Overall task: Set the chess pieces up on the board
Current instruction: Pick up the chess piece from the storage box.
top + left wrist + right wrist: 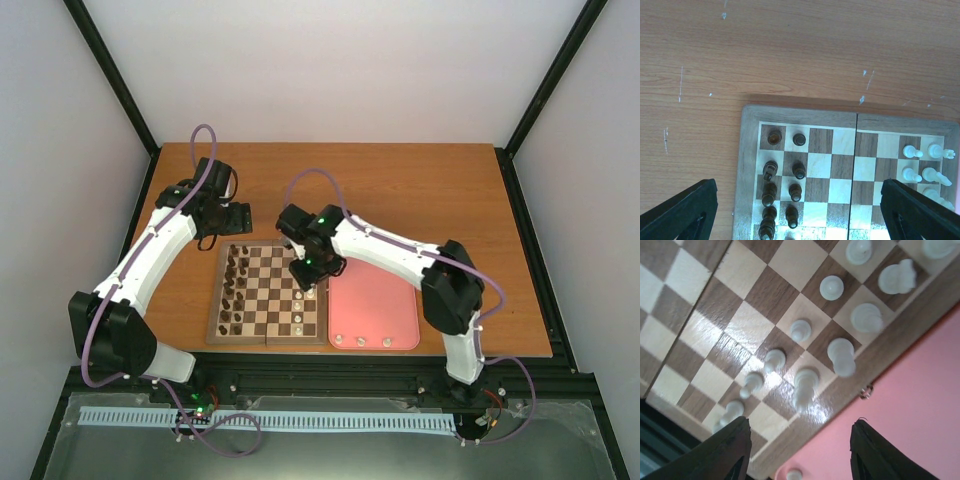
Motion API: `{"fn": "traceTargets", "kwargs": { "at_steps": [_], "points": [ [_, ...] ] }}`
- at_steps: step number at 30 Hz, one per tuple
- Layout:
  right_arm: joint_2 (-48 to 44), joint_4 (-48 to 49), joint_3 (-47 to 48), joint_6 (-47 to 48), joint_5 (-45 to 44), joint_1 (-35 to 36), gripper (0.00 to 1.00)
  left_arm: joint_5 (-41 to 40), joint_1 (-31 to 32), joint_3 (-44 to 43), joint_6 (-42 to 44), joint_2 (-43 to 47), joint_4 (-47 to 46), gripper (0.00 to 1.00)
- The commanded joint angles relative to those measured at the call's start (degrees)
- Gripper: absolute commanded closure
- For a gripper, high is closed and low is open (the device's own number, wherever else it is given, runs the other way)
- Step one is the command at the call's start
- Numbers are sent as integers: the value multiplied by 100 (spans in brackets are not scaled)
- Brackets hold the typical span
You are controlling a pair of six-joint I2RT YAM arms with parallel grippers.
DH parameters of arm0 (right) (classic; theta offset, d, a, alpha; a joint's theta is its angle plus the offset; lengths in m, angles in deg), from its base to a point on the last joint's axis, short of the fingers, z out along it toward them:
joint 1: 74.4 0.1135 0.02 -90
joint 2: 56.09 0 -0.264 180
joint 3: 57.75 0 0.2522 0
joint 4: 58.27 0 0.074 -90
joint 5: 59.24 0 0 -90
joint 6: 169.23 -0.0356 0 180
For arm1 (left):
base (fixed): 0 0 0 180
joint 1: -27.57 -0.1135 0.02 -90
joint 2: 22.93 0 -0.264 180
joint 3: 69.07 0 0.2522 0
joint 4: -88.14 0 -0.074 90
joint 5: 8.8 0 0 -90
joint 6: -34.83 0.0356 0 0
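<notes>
The board (262, 318) lies at the table's front edge, left of the middle, with dark brown pieces (235, 288) in two columns on its left side. Cream-white chess pieces (306, 297) stand along its right side. In the right wrist view several white pieces (805, 385) stand in two rows near the board's edge (880, 355). My right gripper (800, 450) hangs open above that edge and holds nothing. My left gripper (800, 215) is open over the board's far left end, above the dark pieces (771, 170), with white pieces (912, 151) at the right.
A pink tray (375, 300) lies right of the board, touching it, with three white pieces (362, 341) along its near edge. One of these pieces (794, 474) shows on the tray (920, 390) in the right wrist view. Bare wooden table (400, 190) lies beyond the board.
</notes>
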Motion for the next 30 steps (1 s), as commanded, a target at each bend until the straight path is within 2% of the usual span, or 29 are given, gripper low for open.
{"fn": "traceTargets", "kwargs": {
  "at_steps": [1, 8, 17, 23, 30],
  "points": [
    [-725, -373, -115, -73, -307, 59, 46, 5, 11, -193, 148, 78, 20, 0],
    [-1580, -40, -1397, -495, -244, -308, 43, -22, 16, -197, 193, 50, 40, 0],
    [-2411, 532, -3024, -956, -161, -170, 46, -35, 14, -381, 261, -158, -5, 0],
    [-2870, 550, -3547, -1356, -124, 166, 46, 4, 14, -261, 180, -223, -137, 0],
    [-3424, 312, -4034, -1936, -481, 131, 46, 108, 11, -253, 91, -284, -218, 0]
  ]
}}
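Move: The rightmost of the three white pieces left in the pink storage box stands about 17 cm to my right hand's right, 11 cm back and 6 cm below. In the same row, the middle piece is some 12 cm right and the corner piece 6 cm right, both 11 cm back. The board piece beneath me is 1 cm left, level fore-and-aft and 4 cm down. From my left hand the rightmost piece is roughly 35 cm right, 23 cm back and 15 cm below. Already empty and clear of the board piece, my right hand hops up about 4 cm, swings right and sinks again, then carries on back and right into the space over the storage box, towards its near row. In all I go some 13 cm right and 9 cm back, ending slightly lower than I began; the wrist turns a little clockwise and the fingers stay half open, touching nothing. ##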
